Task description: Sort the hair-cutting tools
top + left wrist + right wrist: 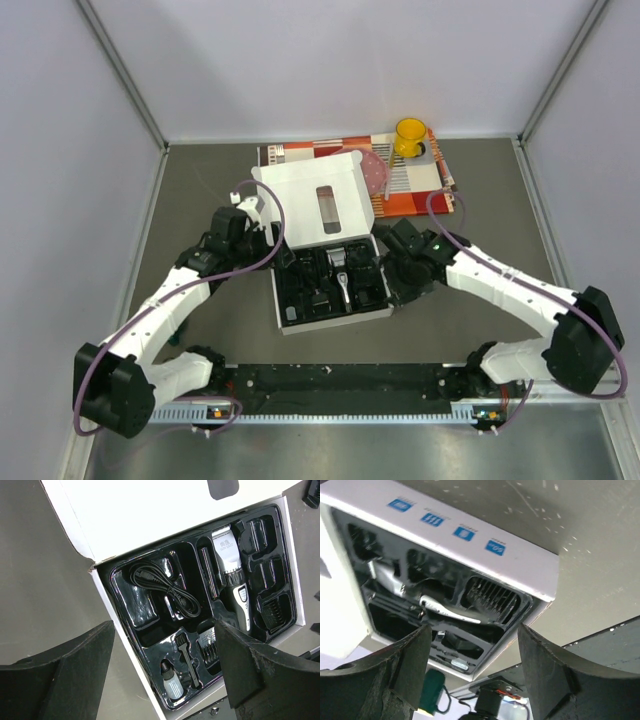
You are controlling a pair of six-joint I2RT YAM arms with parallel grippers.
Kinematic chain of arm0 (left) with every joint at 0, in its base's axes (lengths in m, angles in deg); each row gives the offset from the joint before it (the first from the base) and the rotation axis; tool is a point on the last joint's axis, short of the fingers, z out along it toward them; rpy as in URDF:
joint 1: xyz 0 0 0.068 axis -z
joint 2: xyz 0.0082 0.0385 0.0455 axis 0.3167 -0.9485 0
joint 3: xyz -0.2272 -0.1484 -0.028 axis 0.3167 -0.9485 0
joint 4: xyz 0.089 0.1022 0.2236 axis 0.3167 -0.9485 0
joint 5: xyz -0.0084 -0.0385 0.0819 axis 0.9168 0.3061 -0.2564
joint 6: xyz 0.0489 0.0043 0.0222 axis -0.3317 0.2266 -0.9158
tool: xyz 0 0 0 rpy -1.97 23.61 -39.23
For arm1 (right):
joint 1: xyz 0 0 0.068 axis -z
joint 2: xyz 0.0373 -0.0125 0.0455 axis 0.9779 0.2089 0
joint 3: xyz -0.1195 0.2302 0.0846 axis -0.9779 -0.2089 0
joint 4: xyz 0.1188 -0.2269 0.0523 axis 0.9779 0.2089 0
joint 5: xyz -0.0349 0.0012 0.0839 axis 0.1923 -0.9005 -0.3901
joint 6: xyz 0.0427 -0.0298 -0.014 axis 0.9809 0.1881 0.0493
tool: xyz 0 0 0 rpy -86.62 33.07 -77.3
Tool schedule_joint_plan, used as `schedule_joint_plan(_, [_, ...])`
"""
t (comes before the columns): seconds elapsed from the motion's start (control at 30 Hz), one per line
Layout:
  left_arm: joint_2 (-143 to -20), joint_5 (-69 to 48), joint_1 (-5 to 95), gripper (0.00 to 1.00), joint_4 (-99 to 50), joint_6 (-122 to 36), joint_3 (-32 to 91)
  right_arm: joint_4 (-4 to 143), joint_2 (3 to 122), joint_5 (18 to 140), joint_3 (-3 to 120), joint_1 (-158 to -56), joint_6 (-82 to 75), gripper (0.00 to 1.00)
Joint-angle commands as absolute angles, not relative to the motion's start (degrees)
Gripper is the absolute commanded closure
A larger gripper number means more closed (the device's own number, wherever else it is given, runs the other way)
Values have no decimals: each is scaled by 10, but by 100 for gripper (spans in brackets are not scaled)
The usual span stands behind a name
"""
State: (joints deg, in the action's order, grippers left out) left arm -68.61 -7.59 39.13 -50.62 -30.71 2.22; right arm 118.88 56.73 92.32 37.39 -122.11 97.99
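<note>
The hair-cutting tools lie in the black moulded tray (300,312) of an open white box. In the left wrist view the silver-and-black clipper (231,572) lies in the middle slot. A coiled black cord (167,587) lies to its left, guard combs (274,613) to its right, and a thin brush (187,657) and a small bottle (172,686) near the front. My left gripper (164,630) hovers open above the tray's left edge, holding nothing. My right gripper (472,632) stands open beside the box's right wall, empty, with a guard comb (490,597) and the clipper (442,609) beyond it.
The box's white lid (322,200) stands open behind the tray. A patterned mat (420,182) lies at the back with a yellow cup (411,137) on it. Grey walls enclose the table on three sides. Both arms flank the box closely.
</note>
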Motion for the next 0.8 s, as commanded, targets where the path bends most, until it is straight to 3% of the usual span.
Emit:
schedule_joint_plan(0.0, [-685, -82, 389, 14, -501, -306, 44, 1225, 537, 990, 436, -1229, 846, 32])
schedule_joint_plan(0.27, [-678, -77, 389, 14, -492, -308, 39, 1225, 633, 917, 550, -1236, 483, 41])
schedule_joint_plan(0.3, [-678, -74, 389, 14, -491, -308, 39, 1225, 648, 910, 550, -1240, 441, 47])
schedule_joint_plan(0.37, [-676, -77, 389, 14, -490, -309, 38, 1220, 656, 904, 540, -1260, 417, 51])
schedule_joint_plan(0.47, [-671, -79, 389, 14, -486, -310, 35, 1221, 665, 924, 520, -1285, 396, 75])
schedule_joint_plan(0.53, [-671, -79, 390, 14, -485, -310, 32, 1209, 671, 921, 509, -1293, 389, 85])
schedule_joint_plan(0.77, [-681, -66, 389, 14, -483, -310, 34, 1158, 687, 898, 484, -1293, 374, 88])
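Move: The comb piece already lying in the box's front-right compartment is about 2 cm left of the right hand, 1 cm back and some 5 cm below. At a similar depth, the clipper's middle is about 9 cm left and 3 cm ahead. The empty compartment is about 4 cm ahead and 2 cm left, and the box's near right corner 4 cm back and 2 cm right. From the left hand, the comb piece lies about 20 cm right, 8 cm back and 9 cm below. No touch can be seen as the empty right hand loops back towards the comb piece: it rises about 5 cm while going forward, then draws back and sinks nearly 6 cm, shifting some 3 cm left overall. Meanwhile it turns roughly 60 degrees counter-clockwise and the fingers close almost shut, their tips ending together just above the comb's compartment, by the box's near edge. ##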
